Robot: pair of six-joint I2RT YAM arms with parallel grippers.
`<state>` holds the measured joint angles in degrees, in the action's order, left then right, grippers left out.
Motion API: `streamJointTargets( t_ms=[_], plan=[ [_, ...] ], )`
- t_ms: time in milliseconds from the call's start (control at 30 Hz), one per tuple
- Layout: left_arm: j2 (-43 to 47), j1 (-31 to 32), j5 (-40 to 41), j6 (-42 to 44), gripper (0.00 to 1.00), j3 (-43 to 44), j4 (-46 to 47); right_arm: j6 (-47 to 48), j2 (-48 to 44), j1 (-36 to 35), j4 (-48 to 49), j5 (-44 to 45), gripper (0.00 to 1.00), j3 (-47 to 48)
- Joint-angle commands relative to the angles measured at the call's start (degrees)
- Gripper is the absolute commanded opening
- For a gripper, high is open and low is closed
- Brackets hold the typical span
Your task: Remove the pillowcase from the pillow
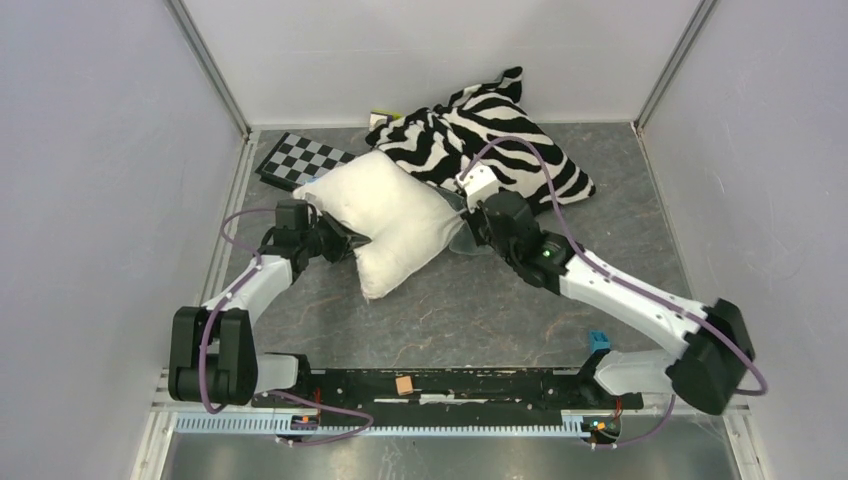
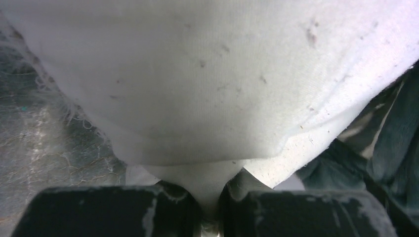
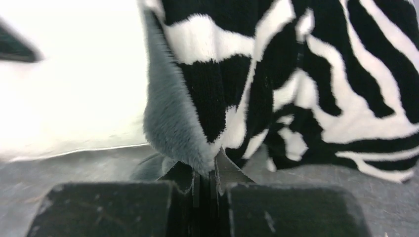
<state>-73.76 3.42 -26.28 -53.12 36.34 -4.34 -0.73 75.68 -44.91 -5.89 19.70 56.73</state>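
The plump white pillow (image 1: pixel 385 215) lies mid-table, most of it bare; its far right end still sits in the mouth of the zebra-striped pillowcase (image 1: pixel 480 135), which is bunched toward the back wall. My left gripper (image 1: pixel 347 243) is at the pillow's near left edge, shut on a pinch of its white fabric (image 2: pixel 211 182). At the pillowcase's open edge my right gripper (image 1: pixel 468 212) is shut on the hem (image 3: pixel 206 157), where the grey inside folds out beside the stripes. The pillow (image 3: pixel 69 84) fills the left of the right wrist view.
A flat black-and-white checkerboard (image 1: pixel 300 158) lies at the back left, partly under the pillow. Grey walls close the table on three sides. A small yellow-green item (image 1: pixel 383 117) peeks out behind the pillowcase. The arm bases' rail (image 1: pixel 440 385) runs along the near edge.
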Motion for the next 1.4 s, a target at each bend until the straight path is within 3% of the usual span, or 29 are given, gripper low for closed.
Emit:
streamJointTargets(
  t_ms=[0,100,267,367,467,567,633,667,700,767,800,833,900,1000,1200,1233,1367],
  plan=[
    [-0.91,0.34,0.00,3.91,0.02,3.42,-1.72,-2.33,-8.37,-7.68,-2.58,4.15,0.00,0.06],
    [2.64,0.19,1.47,4.11,0.02,3.99,-4.21,-3.70,-8.48,-8.61,-8.62,13.18,0.00,1.50],
    [12.49,-3.22,9.28,7.67,0.02,6.63,-16.93,-5.16,-10.18,-5.34,-12.92,28.72,0.00,0.44],
    [16.53,-13.91,4.71,8.68,0.02,5.33,-18.85,-5.79,-10.07,3.63,-14.12,25.61,0.00,-0.79],
    [14.81,-22.34,-1.86,11.47,0.02,5.69,-20.96,-7.34,-10.16,12.01,-14.62,27.05,0.00,-3.49],
    [12.62,-27.76,-7.08,13.24,0.02,5.46,-21.59,-11.46,-11.14,18.14,-16.67,29.44,0.00,-4.84],
    [12.77,-29.48,-8.17,14.10,0.02,5.28,-21.59,-9.71,-13.52,18.72,-13.82,24.71,0.00,-6.98],
    [13.12,-29.52,-8.16,14.54,0.02,5.47,-21.55,-8.00,-15.40,18.69,-11.64,17.40,0.04,-8.16],
    [13.55,-29.49,-8.03,15.14,0.02,5.73,-21.71,-5.92,-16.79,18.73,-8.82,10.59,0.15,-9.51],
    [14.35,-29.39,-6.77,16.00,0.02,6.46,-22.63,-4.16,-19.69,18.75,-5.12,-6.30,0.66,-11.43],
    [14.84,-29.43,-6.04,16.11,0.02,6.61,-22.87,-4.61,-20.83,18.76,-3.68,-11.69,0.84,-12.07],
    [15.26,-29.43,-5.51,16.22,0.02,6.73,-23.20,-5.78,-21.69,18.71,-3.00,-15.71,0.94,-12.46],
    [15.87,-29.44,-4.90,16.58,0.02,6.88,-23.58,-7.30,-22.68,18.71,-3.22,-17.44,0.98,-12.38],
    [16.46,-29.39,-4.14,16.99,0.02,6.65,-24.24,-9.03,-21.83,19.35,-7.11,-12.69,0.98,-10.34],
    [16.35,-29.43,-3.16,17.59,0.02,6.91,-25.32,-15.00,-23.92,32.20,-6.04,-15.74,0.98,-13.34],
    [16.45,-29.43,-3.20,14.52,0.02,6.83,-25.37,-15.13,-24.37,34.16,-5.96,-15.02,0.98,-11.08],
    [16.80,-29.29,-3.25,17.29,0.02,6.42,-25.13,-12.97,-24.41,36.00,-9.33,-8.65,0.98,-10.29]
  ],
)
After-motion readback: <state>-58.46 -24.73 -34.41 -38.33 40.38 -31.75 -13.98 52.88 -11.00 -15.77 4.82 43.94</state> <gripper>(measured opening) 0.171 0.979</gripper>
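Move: The left gripper already pinches the pillow's near-left edge; the pillow's middle is about 5 cm to its right, 4 cm ahead and a little lower, and the checkered board about 14 cm left and 17 cm ahead. The right gripper already holds the grey lining at the pillowcase mouth: the zebra pillowcase's middle is some 15 cm ahead, 5 cm right and well below, the pillow's middle about 18 cm left and level with it. Pull the grippers apart. Keep the left fingers shut on the pillow and haul it about 12 cm left, with a slight lift and draw back. Tug the lining back some 5 cm with the right gripper, then sweep it about 16 cm right of the start while swinging clockwise; open wide to let the lining go, ease left, then move right again. ##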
